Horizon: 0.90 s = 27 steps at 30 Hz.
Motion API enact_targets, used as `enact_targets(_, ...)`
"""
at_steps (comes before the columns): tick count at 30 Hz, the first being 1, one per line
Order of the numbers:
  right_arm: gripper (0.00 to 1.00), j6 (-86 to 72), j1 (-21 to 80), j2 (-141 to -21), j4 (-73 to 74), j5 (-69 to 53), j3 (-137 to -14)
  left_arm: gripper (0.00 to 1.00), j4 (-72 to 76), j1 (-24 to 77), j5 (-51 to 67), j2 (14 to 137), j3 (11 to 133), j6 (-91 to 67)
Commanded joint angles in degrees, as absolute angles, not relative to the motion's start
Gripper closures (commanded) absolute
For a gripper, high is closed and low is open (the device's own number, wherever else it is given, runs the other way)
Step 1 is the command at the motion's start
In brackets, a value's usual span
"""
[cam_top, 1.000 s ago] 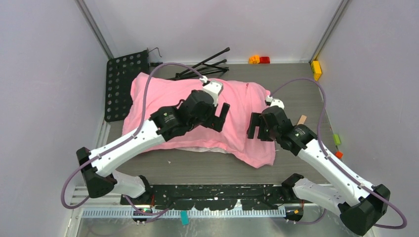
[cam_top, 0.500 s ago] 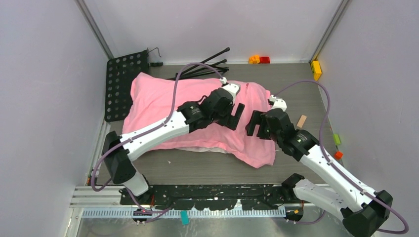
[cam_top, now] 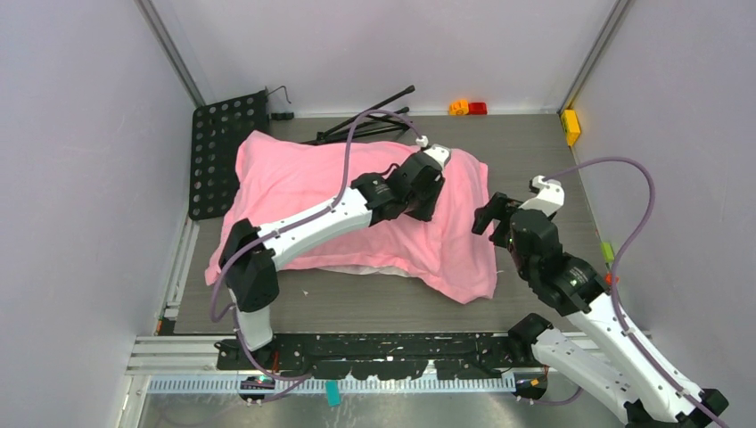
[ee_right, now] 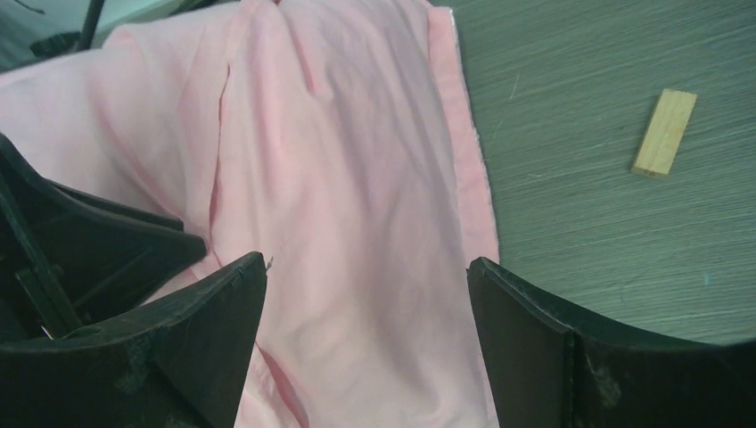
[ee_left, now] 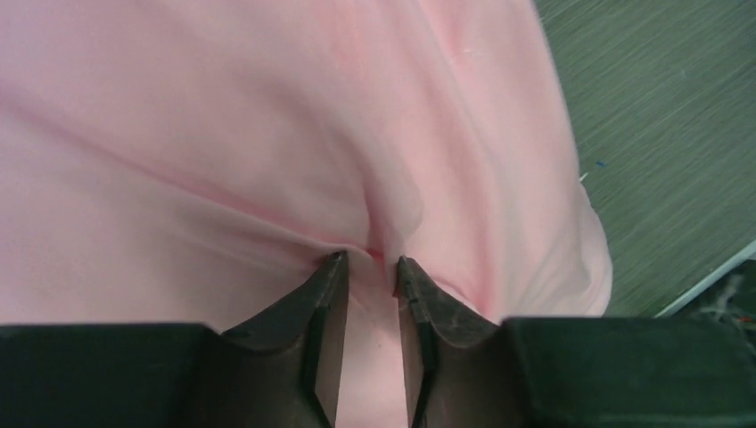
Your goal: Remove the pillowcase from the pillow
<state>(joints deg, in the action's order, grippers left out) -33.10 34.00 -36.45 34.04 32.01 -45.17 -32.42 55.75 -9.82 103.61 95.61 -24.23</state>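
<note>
The pink satin pillowcase [cam_top: 303, 192] lies across the table, covering the pillow [cam_top: 357, 268], of which only a white sliver shows under the near edge. My left gripper [cam_top: 427, 210] presses down on the right half of the pillowcase [ee_left: 267, 134]. In the left wrist view the left gripper [ee_left: 370, 263] has its jaws drawn close, and a puckered fold of pink fabric is pinched between them. My right gripper [cam_top: 492, 217] hovers at the pillowcase's right end. In its own view the right gripper [ee_right: 365, 263] stands wide open above the pillowcase [ee_right: 357, 178], holding nothing.
A small wooden block [ee_right: 664, 132] lies on the grey table [cam_top: 535, 152] right of the pillowcase. A black perforated plate [cam_top: 218, 152] stands at back left, and black rods [cam_top: 365, 120] lie behind the pillow. Small coloured blocks [cam_top: 468, 108] and a yellow block [cam_top: 571, 125] line the back.
My left gripper has travelled right across the pillow and its jaws have narrowed onto a fold of pink fabric. My right arm has pulled back to the right, still open.
</note>
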Motion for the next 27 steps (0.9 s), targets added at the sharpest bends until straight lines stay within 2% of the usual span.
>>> enact_targets(1,0.13,-33.11,33.99,-41.16,31.36,28.83,-45.71,0.81,-34.17,52.96,-9.99,101.61,95.93,-25.65)
enact_targets(3,0.13,-33.14,33.96,-43.32,30.19,25.72,-46.07,0.89,-33.14,51.71,-10.16,98.23,93.14,-26.37)
enact_targets(8,0.13,-32.23,33.91,-49.59,27.30,18.82,-48.70,0.96,-30.13,48.61,-9.62,89.48,84.33,-28.14)
enact_targets(19,0.13,-32.73,33.93,-62.89,25.61,16.06,-57.44,1.00,-28.04,46.34,-8.26,85.84,77.06,-29.04)
enact_targets(27,0.12,-34.27,33.69,-73.83,31.79,29.05,-64.00,1.00,-27.46,45.76,-9.21,86.31,75.16,-28.69)
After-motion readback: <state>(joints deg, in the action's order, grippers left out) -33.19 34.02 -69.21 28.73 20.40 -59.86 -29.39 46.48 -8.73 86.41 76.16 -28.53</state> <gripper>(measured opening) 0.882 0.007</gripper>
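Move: The pillowcase fold lies right at the left hand's closing fingertips, about 1 cm below; the tripod is some 19 cm ahead and 9 cm left of that hand. For the right hand, the pillowcase's loose right end is about 7 cm left, 5 cm ahead and 9 cm below. The fold is roughly 13 cm left of this hand, level fore-and-aft and 6 cm below. Left fingers close on the fold and drag it 10 cm left; the open right hand follows left, forward, down. ##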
